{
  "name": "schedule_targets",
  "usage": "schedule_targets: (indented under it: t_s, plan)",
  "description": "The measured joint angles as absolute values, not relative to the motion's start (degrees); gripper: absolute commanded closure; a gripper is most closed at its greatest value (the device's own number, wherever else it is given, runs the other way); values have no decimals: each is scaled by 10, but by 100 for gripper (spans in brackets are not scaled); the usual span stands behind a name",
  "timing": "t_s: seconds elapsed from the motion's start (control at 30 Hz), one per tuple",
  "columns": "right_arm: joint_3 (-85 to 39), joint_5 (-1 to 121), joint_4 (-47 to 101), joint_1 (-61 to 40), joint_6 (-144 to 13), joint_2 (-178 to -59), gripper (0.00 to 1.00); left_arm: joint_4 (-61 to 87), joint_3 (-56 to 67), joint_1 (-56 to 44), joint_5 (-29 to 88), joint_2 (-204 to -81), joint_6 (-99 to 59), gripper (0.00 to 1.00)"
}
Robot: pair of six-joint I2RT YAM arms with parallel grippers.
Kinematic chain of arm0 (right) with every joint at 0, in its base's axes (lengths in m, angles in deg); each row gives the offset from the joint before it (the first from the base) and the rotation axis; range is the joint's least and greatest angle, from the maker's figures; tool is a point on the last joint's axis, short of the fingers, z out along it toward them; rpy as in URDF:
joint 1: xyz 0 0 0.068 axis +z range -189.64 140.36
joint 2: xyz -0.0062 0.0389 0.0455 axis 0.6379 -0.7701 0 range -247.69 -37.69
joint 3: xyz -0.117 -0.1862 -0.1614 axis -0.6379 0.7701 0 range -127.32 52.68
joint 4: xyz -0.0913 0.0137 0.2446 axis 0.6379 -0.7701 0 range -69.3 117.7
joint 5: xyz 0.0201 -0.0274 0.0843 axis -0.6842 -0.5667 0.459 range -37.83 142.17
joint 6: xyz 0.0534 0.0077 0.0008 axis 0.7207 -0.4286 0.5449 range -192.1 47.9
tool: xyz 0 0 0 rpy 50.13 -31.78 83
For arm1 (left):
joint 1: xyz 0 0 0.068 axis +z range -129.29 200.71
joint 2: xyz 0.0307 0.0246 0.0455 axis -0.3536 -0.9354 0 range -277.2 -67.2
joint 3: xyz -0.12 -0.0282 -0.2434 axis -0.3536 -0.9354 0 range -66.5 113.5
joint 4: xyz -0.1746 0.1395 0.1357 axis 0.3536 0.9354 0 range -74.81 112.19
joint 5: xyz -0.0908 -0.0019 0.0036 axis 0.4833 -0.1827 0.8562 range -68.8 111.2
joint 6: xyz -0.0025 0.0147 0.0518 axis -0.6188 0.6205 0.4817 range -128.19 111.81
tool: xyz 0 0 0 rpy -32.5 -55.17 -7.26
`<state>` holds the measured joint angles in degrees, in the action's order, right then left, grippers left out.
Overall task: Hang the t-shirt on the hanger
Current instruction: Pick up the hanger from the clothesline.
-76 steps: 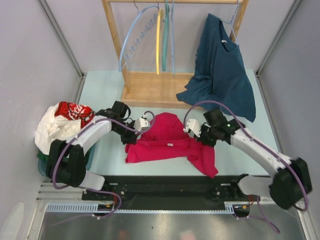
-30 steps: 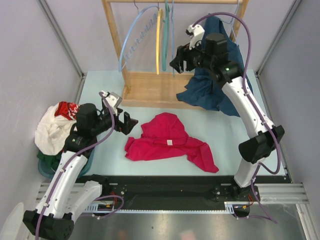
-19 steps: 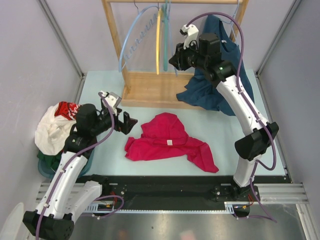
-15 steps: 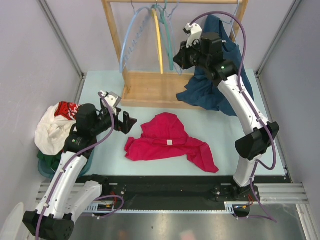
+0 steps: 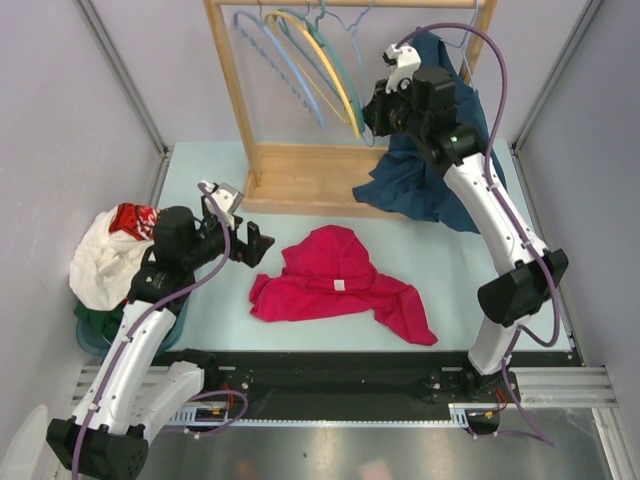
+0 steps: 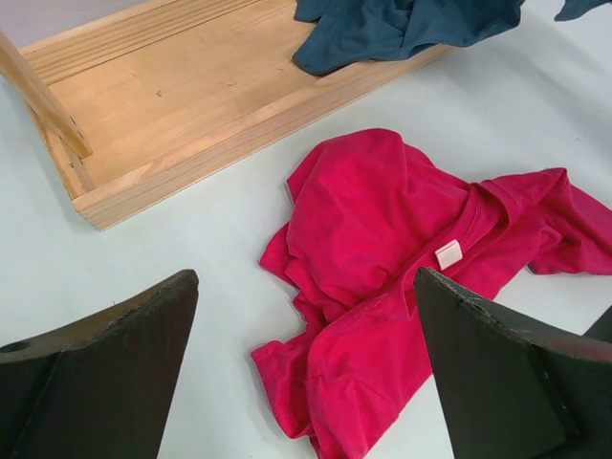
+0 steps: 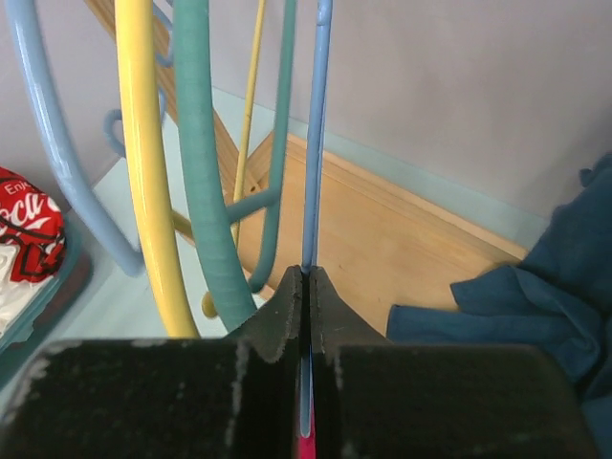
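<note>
The crimson t-shirt [image 5: 340, 285] lies crumpled on the pale table in front of the wooden rack, its white neck label up. In the left wrist view the t-shirt [image 6: 382, 249] lies below and between the wide-apart fingers. My left gripper [image 5: 255, 243] hovers open just left of the shirt, touching nothing. My right gripper [image 5: 377, 112] is raised at the rack. In the right wrist view it [image 7: 308, 273] is shut on the thin pale blue hanger [image 7: 316, 134], whose wire runs straight up out of the closed jaws.
A wooden rack [image 5: 300, 175] stands at the back, with a dark blue shirt [image 5: 440, 150] draped on its right end. Yellow [image 7: 143, 191], teal [image 7: 196, 143] and sky-blue [image 7: 48, 143] hangers hang left of the gripped one. A white and red garment pile [image 5: 120, 250] sits at the left.
My right gripper has closed on the thin hanger and moved right with it. The other hangers have swung to the right on the rail. The left arm has risen and its gripper has opened; the shirt has not moved.
</note>
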<state>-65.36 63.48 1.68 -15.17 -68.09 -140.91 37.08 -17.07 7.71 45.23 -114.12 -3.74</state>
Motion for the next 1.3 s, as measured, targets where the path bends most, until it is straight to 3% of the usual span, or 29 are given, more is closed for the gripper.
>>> schedule_targets:
  t_s: [0.43,0.83,1.1,1.3]
  plan:
    - [-513,609,46,-166,-712,-1252,100,371,-170,77,454,-1170,-36,0]
    - [-327,574,-75,-195,-768,-1087,100,344,-175,78,517,-1183,-18,0]
    - [-202,680,-227,-209,-869,-921,100,333,-181,78,642,-1181,27,0]
    - [-152,770,-335,-208,-968,-880,100,306,-197,78,713,-1175,57,0]
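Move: My right hand already grips the light blue hanger low on its frame. The red t-shirt it will be brought over lies roughly 21 cm back, 8 cm left and 37 cm below. Slightly higher than my hand hang the green hanger, some 6 cm ahead and 5 cm left, and the yellow one, about 8 cm ahead and 10 cm left. The navy garment hangs around 17 cm right, 6 cm ahead and 15 cm lower. From my left hand the t-shirt is about 15 cm right, level, 23 cm down. I keep my right fingers shut on the light blue hanger and draw it back and right, lifting about 3 cm at first to free its hook from the rod. Then I bring it steeply down and on back, some 28 cm back in all, rolling the hand's left side down about 25 degrees. My open left hand shifts about 5 cm right and a little back, turning clockwise by some 25 degrees. ##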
